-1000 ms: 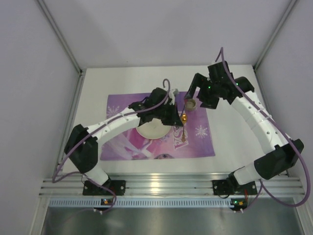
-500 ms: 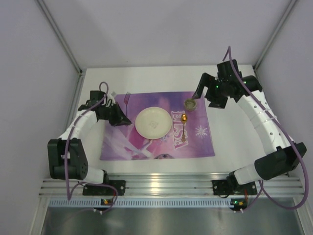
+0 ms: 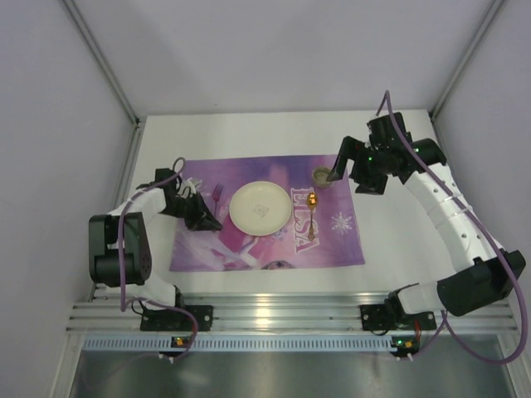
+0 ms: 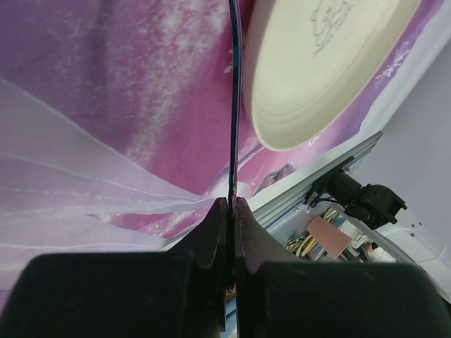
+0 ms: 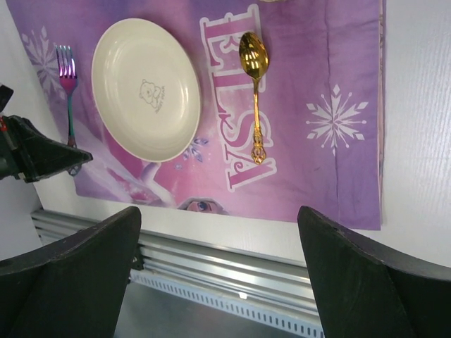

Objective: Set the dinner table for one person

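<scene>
On the white dinner table point(image 3: 390, 236) lies a purple placemat point(image 3: 340, 236) with a cream plate point(image 3: 260, 208) at its middle. A gold spoon point(image 3: 310, 214) lies right of the plate, and a small cup point(image 3: 322, 176) stands at the mat's far right corner. My left gripper point(image 3: 207, 220) is shut on the handle of an iridescent fork point(image 3: 215, 196) left of the plate. The left wrist view shows the fork point(image 4: 231, 105) edge-on between closed fingers point(image 4: 211, 232), next to the plate point(image 4: 317, 70). My right gripper point(image 3: 342, 162) hangs open beside the cup, holding nothing.
A ribbed aluminium rail point(image 3: 282, 311) runs along the table's near edge by both arm bases. White walls close in the left, right and far sides. The right wrist view shows the fork point(image 5: 68, 77), plate point(image 5: 146, 88), spoon point(image 5: 255, 91) and bare tabletop point(image 5: 416, 141).
The left arm swung from over the plate to the mat's left side, then drew the fork nearer. The right gripper moved only slightly, staying beside the cup.
</scene>
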`<state>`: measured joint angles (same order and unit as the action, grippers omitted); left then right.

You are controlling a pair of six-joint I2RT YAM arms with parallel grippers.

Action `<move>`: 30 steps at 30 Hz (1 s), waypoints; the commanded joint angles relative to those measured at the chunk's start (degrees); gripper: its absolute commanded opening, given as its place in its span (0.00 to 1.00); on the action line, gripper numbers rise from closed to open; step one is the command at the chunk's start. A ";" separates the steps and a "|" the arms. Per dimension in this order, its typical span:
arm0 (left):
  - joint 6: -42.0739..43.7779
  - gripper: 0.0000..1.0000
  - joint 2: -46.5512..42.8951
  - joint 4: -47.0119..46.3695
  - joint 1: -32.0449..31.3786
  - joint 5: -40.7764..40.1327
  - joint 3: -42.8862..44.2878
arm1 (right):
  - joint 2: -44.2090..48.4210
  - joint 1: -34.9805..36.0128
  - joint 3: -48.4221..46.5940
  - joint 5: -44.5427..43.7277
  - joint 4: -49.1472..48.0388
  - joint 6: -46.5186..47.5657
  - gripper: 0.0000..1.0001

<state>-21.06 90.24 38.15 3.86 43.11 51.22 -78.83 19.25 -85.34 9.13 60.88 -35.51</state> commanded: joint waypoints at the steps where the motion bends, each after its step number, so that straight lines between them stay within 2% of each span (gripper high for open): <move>1: 1.72 0.02 2.21 2.54 0.62 -2.50 0.02 | 2.01 -0.70 0.87 0.63 -1.12 1.49 0.93; 7: 2.69 0.15 4.69 4.56 0.63 -5.32 -0.07 | 1.84 -0.96 2.63 1.24 -1.73 2.37 0.92; 8: 2.60 0.23 4.60 4.65 0.71 -5.49 -0.07 | 1.75 -1.05 2.81 1.33 -1.82 2.46 0.92; 12: 2.08 0.38 3.81 5.70 0.71 -7.07 0.02 | 1.48 -0.97 2.90 1.60 -1.99 2.90 0.92; 16: 2.34 0.45 2.40 8.59 0.71 -9.88 1.68 | 1.13 -1.05 3.16 1.42 -2.08 3.51 0.92; 26: 2.34 0.44 -2.34 15.01 0.80 -20.68 7.04 | 1.75 -1.31 4.83 1.86 -2.79 4.48 0.92; 30: 2.07 0.44 -7.26 16.17 0.71 -26.05 12.83 | 2.62 -1.32 4.57 4.05 -4.71 6.15 0.93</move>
<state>-19.18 88.49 51.70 4.21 22.65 58.67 -78.43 18.57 -80.29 10.94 59.44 -31.57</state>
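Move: The left hand holds the fork near its handle end, tines forward. Its middle is to lie on the mat about 4 cm ahead of that hand, 1 cm left and 4 cm down. The plate's middle is roughly 7 cm ahead and 11 cm right of the left hand; the spoon is some 25 cm right and 4 cm ahead, both about 4 cm lower. From the right hand, the fork's spot is about 38 cm left, 1 cm ahead and 20 cm down. Lets go of the fork on the mat left of the plate: the left hand sinks about 3 cm, easing back a little, and its fingers part to nearly half open. It then moves left and climbs those 3 cm again, away from the plate, the fingers tipping some 20 degrees steeper. The right hand, open and empty, sinks 2 to 3 cm. ##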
